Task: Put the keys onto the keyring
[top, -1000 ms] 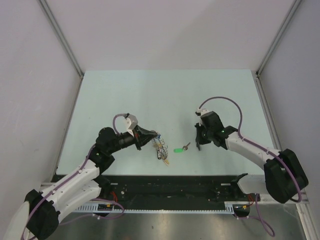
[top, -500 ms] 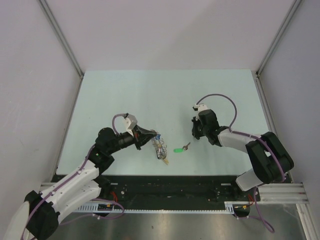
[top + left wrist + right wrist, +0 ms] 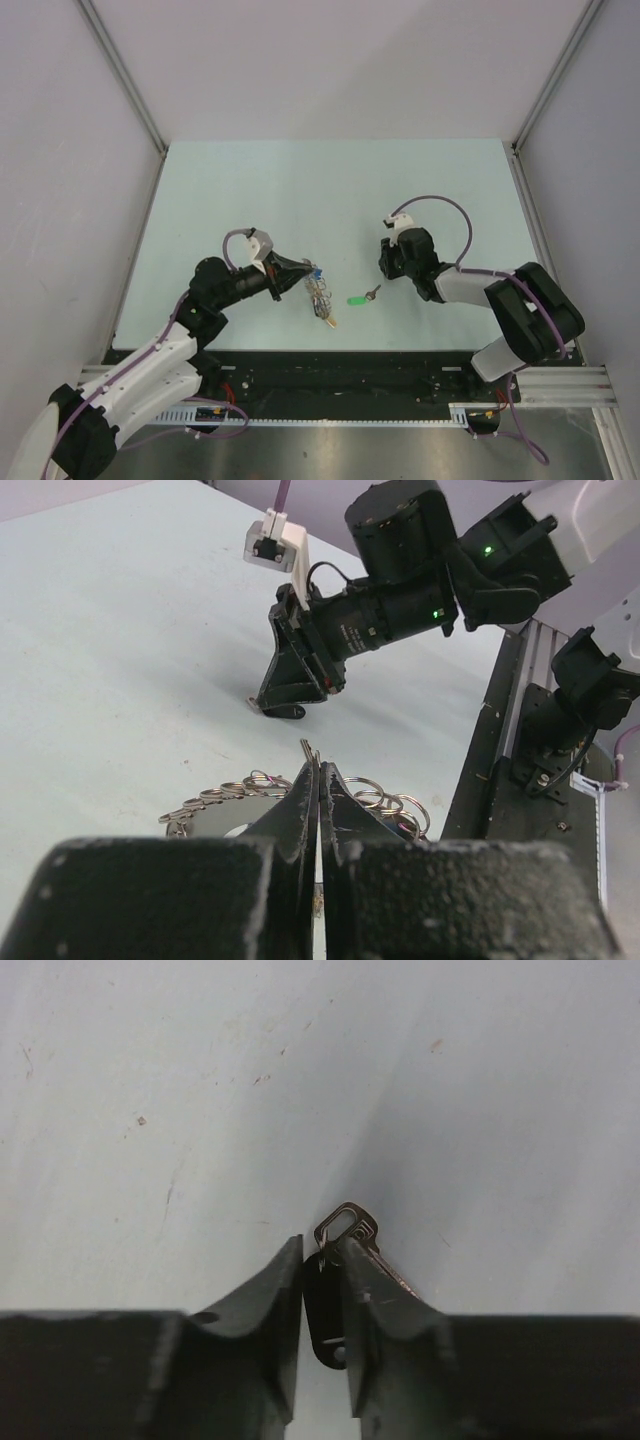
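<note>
My left gripper is shut on the keyring, a grey ring edged with small wire loops. A blue key and a yellowish one hang from it. A green-headed key lies loose on the table between the two arms. My right gripper is down at the table to its right. In the right wrist view its jaws stand a little apart. A black-headed key lies in the gap, its metal part poking out past the fingertips.
The pale table is walled by white panels at the left, back and right. A black rail runs along the near edge between the arm bases. The right arm's cable loops above its wrist.
The right arm has folded in, and its gripper has shifted slightly left and farther back on the table. Its jaws have parted a little. The left arm and keyring have stayed put.
</note>
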Controlling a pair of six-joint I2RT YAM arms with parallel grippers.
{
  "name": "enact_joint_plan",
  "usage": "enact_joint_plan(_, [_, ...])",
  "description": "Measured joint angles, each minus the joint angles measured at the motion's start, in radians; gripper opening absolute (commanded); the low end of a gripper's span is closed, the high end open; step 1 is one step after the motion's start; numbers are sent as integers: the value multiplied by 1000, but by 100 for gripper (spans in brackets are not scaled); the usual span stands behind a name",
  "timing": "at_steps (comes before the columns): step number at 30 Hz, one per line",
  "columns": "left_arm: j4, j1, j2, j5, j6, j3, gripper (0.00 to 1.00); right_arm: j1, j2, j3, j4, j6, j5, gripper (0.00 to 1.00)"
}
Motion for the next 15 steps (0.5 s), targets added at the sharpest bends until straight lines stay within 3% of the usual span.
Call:
enact_joint_plan(5, [0, 0, -1, -3, 0, -8, 0, 3, -98, -13, -28, -5, -5, 50])
enact_joint_plan(10, [0, 0, -8, -14, -1, -8, 0, 2, -269, -13, -33, -20, -47, 50])
enact_joint_plan(15, [8, 0, -13, -17, -5, -11, 0, 3, -393, -13, 2, -62, -234, 47])
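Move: The black key lies practically at the right fingertips, about 1 cm below the hand point. From the right hand, the green key lies some 9 cm back, 5 cm left and 1 cm lower, and the hanging keyring is roughly 13 cm back, 15 cm left and 12 cm higher. From the left hand, the black key is about 13 cm ahead, 17 cm right and 20 cm below. Upward and quickening, the right hand climbs some 14 cm away from the black key on the table, its fingers going from slightly parted to about half open. Late in the climb it drifts left and a little back, while the wrist tilts the fingertips up, raises its left side and turns counter-clockwise, roughly 25 degrees in all. The left hand stays, keeping its shut hold on the keyring. ##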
